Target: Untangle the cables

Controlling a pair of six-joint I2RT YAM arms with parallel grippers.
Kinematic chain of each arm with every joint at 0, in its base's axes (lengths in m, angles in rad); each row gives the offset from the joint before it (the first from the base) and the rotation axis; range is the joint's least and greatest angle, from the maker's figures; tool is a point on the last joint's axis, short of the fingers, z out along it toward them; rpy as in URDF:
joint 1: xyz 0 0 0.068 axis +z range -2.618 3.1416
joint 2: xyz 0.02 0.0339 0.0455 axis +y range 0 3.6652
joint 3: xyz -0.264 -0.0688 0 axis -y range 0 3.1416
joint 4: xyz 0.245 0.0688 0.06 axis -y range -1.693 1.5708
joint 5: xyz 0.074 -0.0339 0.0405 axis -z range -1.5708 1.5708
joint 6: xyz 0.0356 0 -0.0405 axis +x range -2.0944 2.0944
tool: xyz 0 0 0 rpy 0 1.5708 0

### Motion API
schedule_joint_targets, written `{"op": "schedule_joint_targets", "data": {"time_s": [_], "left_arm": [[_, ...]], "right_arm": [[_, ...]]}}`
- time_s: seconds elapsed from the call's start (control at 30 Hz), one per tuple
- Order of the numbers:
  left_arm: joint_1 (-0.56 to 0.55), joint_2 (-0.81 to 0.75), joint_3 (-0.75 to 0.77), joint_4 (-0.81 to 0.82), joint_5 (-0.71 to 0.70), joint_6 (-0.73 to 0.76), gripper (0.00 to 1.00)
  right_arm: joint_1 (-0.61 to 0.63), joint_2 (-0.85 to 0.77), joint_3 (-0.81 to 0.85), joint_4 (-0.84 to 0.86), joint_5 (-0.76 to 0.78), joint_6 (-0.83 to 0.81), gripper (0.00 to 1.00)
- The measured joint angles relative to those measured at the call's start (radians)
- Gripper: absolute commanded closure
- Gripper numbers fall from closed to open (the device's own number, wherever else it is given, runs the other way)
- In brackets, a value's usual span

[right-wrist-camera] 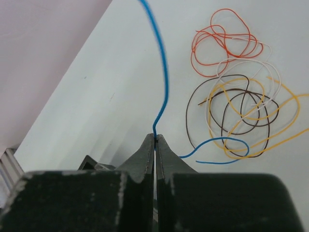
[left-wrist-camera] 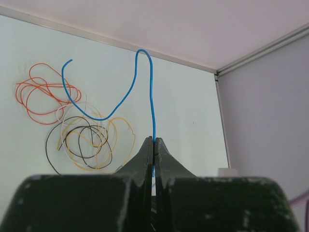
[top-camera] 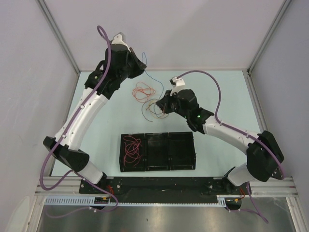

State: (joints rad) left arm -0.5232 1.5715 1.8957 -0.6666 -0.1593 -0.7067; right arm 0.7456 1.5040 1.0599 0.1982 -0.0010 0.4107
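Observation:
A blue cable (top-camera: 153, 79) runs between my two grippers above the table. My left gripper (left-wrist-camera: 153, 141) is shut on the blue cable (left-wrist-camera: 151, 92), which rises from the jaws, loops and ends free at the upper left. My right gripper (right-wrist-camera: 155, 137) is shut on the blue cable (right-wrist-camera: 163, 67); a blue tail (right-wrist-camera: 227, 150) lies over the tangle. Orange loops (top-camera: 144, 91) lie apart on the table, also in the left wrist view (left-wrist-camera: 43, 94) and the right wrist view (right-wrist-camera: 224, 43). Brown, yellow and whitish cables (top-camera: 153, 109) stay tangled (left-wrist-camera: 89, 140) (right-wrist-camera: 241, 113).
A black tray (top-camera: 182, 153) with three compartments stands near the arm bases; red cables (top-camera: 131, 149) lie in its left compartment. Walls and metal frame posts (top-camera: 63, 43) close in the table at the back and both sides.

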Motion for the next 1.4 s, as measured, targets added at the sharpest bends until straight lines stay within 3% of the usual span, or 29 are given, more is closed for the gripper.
{"op": "schedule_joint_targets", "data": {"time_s": [0.23, 0.73, 1.13, 1.4], "left_arm": [[0.023, 0.014, -0.025, 0.006, 0.06, 0.017, 1.0], [0.012, -0.05, -0.251, 0.075, 0.307, 0.053, 1.0], [0.006, -0.135, -0.318, 0.039, 0.422, 0.052, 1.0], [-0.068, -0.314, -0.504, -0.016, 0.478, 0.022, 1.0]], "right_arm": [[0.0, -0.156, 0.028, -0.057, -0.098, -0.001, 1.0], [0.004, -0.282, 0.404, -0.188, -0.299, -0.058, 1.0], [0.027, -0.296, 0.417, -0.253, -0.302, -0.064, 1.0], [0.098, -0.352, 0.341, -0.335, -0.242, -0.019, 1.0]]}}
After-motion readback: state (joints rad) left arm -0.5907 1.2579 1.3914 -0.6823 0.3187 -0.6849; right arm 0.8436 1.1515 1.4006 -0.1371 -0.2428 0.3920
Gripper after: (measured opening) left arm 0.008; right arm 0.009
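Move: Both hands already hold the blue cable. From the left hand the tray lies about 23 cm back, 5 cm right and 38 cm below; the black-yellow-white tangle some 5 cm ahead, 6 cm right, and the red cables 16 cm ahead, 3 cm left, both about 39 cm below. From the right hand the tray is 17 cm back, level sideways, 21 cm below; the tangle 10 cm ahead, straight on, 23 cm below. Up fast and back, the right hand hauls its part of the blue cable away from the tangle, rising nearly 28 cm before sinking a few and easing farther back, fingers tipping up and turning counter-clockwise. The left draws back some 15 cm and down 9 towards the tray, slightly right, turning clockwise about 30 degrees and tipping down. Both keep their pinch. ##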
